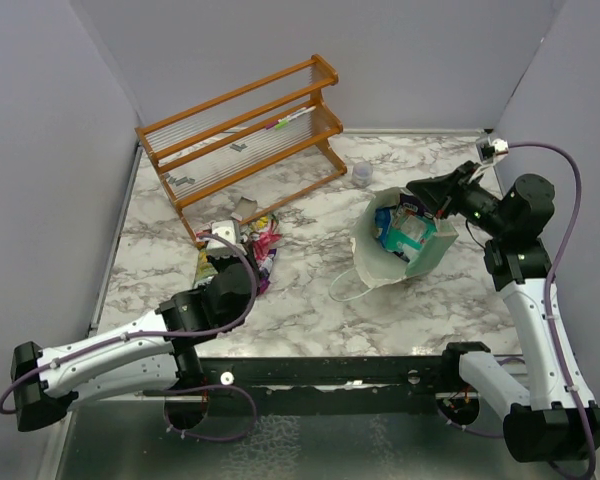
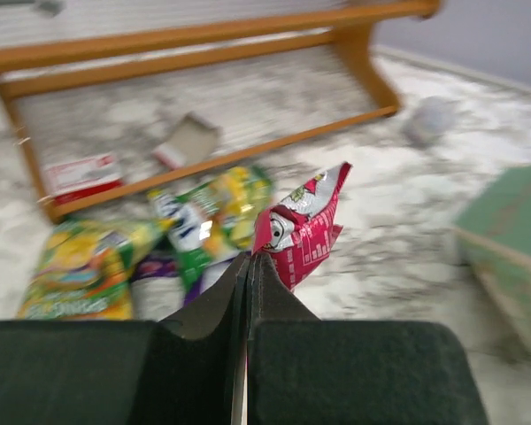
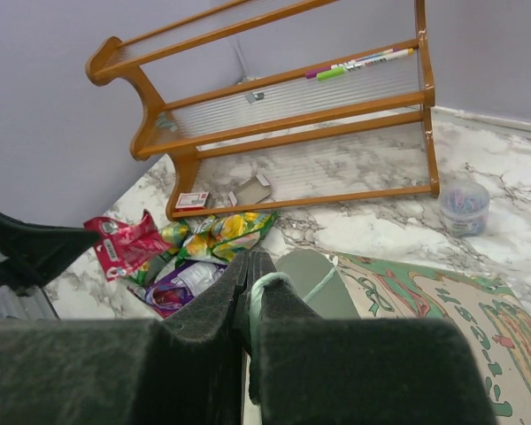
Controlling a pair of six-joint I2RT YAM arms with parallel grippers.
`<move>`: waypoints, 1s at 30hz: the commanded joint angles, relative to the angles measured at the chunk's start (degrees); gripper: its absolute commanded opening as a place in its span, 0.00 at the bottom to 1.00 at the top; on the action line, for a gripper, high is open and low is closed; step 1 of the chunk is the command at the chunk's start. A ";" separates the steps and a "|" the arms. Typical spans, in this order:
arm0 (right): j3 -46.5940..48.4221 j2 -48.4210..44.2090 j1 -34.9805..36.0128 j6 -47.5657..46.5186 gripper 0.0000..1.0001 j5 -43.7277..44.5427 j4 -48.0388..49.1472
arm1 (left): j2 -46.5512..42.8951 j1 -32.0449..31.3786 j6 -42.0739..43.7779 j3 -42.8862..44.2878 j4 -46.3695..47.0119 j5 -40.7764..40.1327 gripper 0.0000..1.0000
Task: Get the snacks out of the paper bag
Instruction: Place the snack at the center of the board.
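The mint-green paper bag [image 1: 380, 262] stands open at right of centre, with a teal packet [image 1: 405, 232] and a purple one [image 1: 411, 208] inside. My right gripper [image 1: 442, 208] is at its far rim, shut on the bag's green edge [image 3: 273, 285]. Left of centre lies a pile of snacks [image 1: 263, 272], green-yellow [image 2: 208, 212] and purple [image 3: 181, 282]. My left gripper [image 2: 250, 258] is shut on a corner of a pink-red packet [image 2: 308, 226], which stands up above the pile. That packet [image 3: 128, 243] also shows in the right wrist view.
A wooden rack [image 1: 240, 130] stands at the back left with pens [image 3: 354, 64] on its middle shelf. Small boxes lie by its foot. A small grey cup [image 1: 363, 174] sits between rack and bag. Grey walls close the table on three sides.
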 commanded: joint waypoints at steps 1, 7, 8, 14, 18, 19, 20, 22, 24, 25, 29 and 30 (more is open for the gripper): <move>1.85 0.37 0.41 -0.58 0.02 0.63 1.12 | -1.01 7.41 -12.80 -6.76 -8.89 -3.20 0.00; 2.13 0.17 0.41 -0.25 0.02 -0.44 0.91 | -1.70 18.83 -12.65 -15.25 0.59 10.58 0.00; 2.06 -0.01 0.41 -0.28 0.02 -0.45 0.80 | -1.32 20.01 -12.45 -15.89 1.28 11.50 0.00; 1.78 -0.55 0.41 -0.59 0.02 -0.09 0.32 | 1.44 25.08 -13.93 -15.81 -0.10 17.34 0.00; 1.63 -0.72 0.41 -0.63 0.02 0.10 0.33 | 1.22 25.40 -20.98 -11.18 -10.45 14.26 0.36; 1.60 -0.60 0.41 -0.70 0.02 0.09 0.33 | 0.51 25.39 -21.35 -9.63 -12.05 14.17 0.43; 1.53 -0.51 0.41 -0.61 0.02 0.00 0.36 | -0.97 25.43 -20.39 -8.12 -12.38 14.54 0.49; 1.31 -0.46 0.41 -0.50 0.02 -0.16 0.74 | -4.16 25.37 -17.48 -5.87 -10.52 16.06 0.62; 0.97 -0.33 0.41 -0.31 0.02 -0.42 1.27 | -7.75 25.44 -13.58 -5.34 -5.99 18.84 0.70; 0.85 -0.37 0.41 -0.23 0.02 -0.54 1.45 | -9.43 25.46 -11.80 -5.74 -2.49 20.94 0.72; 0.20 -0.65 0.41 0.56 0.02 -3.68 2.85 | -11.62 25.37 -3.43 -9.02 15.47 36.72 0.70; -0.26 -0.75 0.41 1.35 0.02 -5.67 4.16 | -10.45 25.37 -1.75 -9.20 19.27 42.93 0.70</move>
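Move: The left hand holds the pink snack at its fingertips. The spot for it, on the left part of the snack pile, lies about 6 cm ahead, 6 cm left and 18 below. At about that depth lie the purple snack, 4 cm ahead and 2 left, the yellow-green snack, 12 ahead and 1 left, and the orange snack, 7 ahead and 12 left. From the right hand the spot is some 36 cm left, 3 ahead and 27 below. The left hand brings the pink snack down about 14 cm and some 9 cm left, easing slightly forward while the wrist tips nose-down and turns counter-clockwise about 15 degrees, then opens wide low over the pile to let go of it. With the fingers open it lifts back up about 13 cm, swings a little right and rolls its left side down, its tilt and turn mostly undone, while the right hand stays still, keeping its pinch on the paper bag's edge. ##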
